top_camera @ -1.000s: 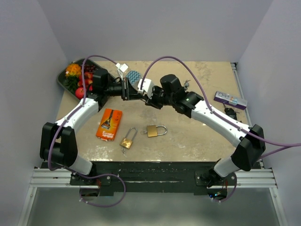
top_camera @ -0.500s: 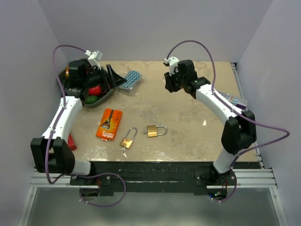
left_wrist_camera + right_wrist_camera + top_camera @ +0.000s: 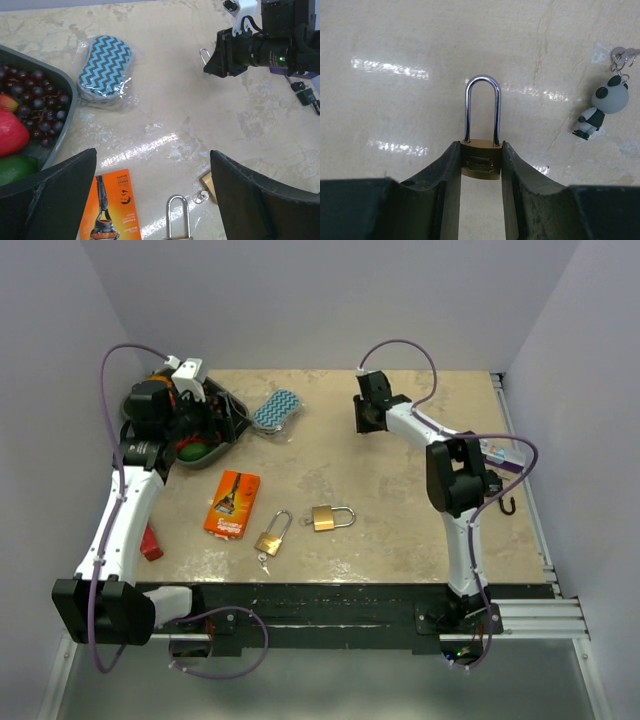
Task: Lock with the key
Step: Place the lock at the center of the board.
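In the right wrist view my right gripper is shut on the brass body of a long-shackled padlock, shackle pointing away. A panda keychain with keys lies on the table to its right. From above, the right gripper is at the back centre. Two more brass padlocks lie near the front, with a small key beside the left one. My left gripper is wide open and empty, hanging by the tray.
An orange razor package lies left of the padlocks. A blue zigzag sponge in plastic sits beside the fruit tray. A purple box is at the right edge and a red object by the left arm.
The grippers were together at the back centre; they have parted. The left one opened and swung back toward the tray, and the right arm folded back toward the right.
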### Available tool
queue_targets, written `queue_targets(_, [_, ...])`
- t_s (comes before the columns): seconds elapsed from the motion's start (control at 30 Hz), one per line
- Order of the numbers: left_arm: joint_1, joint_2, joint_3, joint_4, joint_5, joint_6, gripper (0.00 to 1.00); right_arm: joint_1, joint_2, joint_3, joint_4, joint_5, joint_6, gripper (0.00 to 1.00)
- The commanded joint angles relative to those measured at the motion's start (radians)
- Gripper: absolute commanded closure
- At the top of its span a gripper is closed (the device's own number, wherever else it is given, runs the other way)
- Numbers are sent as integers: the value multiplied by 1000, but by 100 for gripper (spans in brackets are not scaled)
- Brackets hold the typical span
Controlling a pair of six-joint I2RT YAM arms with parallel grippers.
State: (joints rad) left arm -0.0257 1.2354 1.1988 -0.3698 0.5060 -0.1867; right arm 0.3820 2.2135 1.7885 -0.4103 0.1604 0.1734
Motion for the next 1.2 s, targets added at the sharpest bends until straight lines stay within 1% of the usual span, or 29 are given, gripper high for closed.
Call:
queue_targets(0.0, [9, -56, -22, -35, -55, 53, 1, -22, 15, 69, -8, 103, 90, 100])
queue_targets(0.13, [9, -89, -39, -50, -58, 64, 1, -45, 51, 75, 8, 114, 100, 100])
queue_targets(0.33, [9, -99, -67, -55, -41, 50, 1, -66, 92, 104, 44, 93, 83, 100])
queue_targets(0.57, [9, -88, -91, -47, -12, 52, 1, -84, 155, 172, 59, 64, 74, 92])
queue_targets(0.63, [9, -82, -96, -55, 6, 56, 1, -91, 175, 201, 51, 59, 72, 82])
queue_targets(0.67, [9, -80, -97, -60, 11, 62, 1, -91, 176, 206, 50, 56, 71, 73])
queue_targets(0.7, [9, -80, -97, -63, 14, 69, 1, -92, 176, 207, 48, 53, 69, 59])
queue_targets(0.77, [9, -80, -97, -73, 17, 88, 1, -91, 164, 206, 35, 45, 69, 54])
queue_targets(0.8, [9, -80, -97, -80, 22, 95, 1, -91, 157, 200, 33, 38, 74, 47])
queue_targets(0.9, [9, -76, -99, -99, 34, 115, 1, -92, 108, 175, 28, 19, 78, 38])
queue_targets(0.97, [9, -65, -100, -135, 61, 167, 1, -91, 62, 160, 24, -11, 86, 36])
queue_targets(1.0, [9, -62, -103, -155, 100, 191, 1, -92, 42, 155, 25, -22, 87, 35])
queue_targets(1.03, [3, -62, -113, -193, 114, 275, 1, -89, 23, 146, 28, -42, 89, 34])
queue_targets(1.07, [-9, -63, -139, -210, 120, 311, 1, -89, -3, 141, 31, -57, 86, 33])
queue_targets(1.1, [-67, -65, -156, -228, 73, 375, 1, -89, -52, 132, 39, -71, 84, 31])
queue_targets(1.17, [-159, -59, -212, -288, -21, 427, 1, -78, -115, 100, 47, -94, 65, 29])
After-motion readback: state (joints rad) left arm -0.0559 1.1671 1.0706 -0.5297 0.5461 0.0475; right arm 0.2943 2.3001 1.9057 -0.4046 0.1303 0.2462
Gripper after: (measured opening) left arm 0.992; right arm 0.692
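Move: My right hand already holds the gold lock low over the table. The free spot it is going to lies about 5 cm ahead, 4 cm to the right and 4 cm below; the panda keychain lies some 6 cm to the right of that spot, level with it, and the blue pouch roughly 27 cm to its left and 3 cm farther out. From my left hand the spot is about 20 cm ahead, 33 cm right and 24 cm down. I carry the lock right and down about 4 cm each with my right hand, turning some 10 degrees clockwise, then slide forward at that height beside the panda keychain. There I open my fingers, let go of the lock and lift about 3 cm clear, easing slightly back and left. My open, empty left hand backs off and sinks some 5 cm, towards the padlocks near the table's front edge. ##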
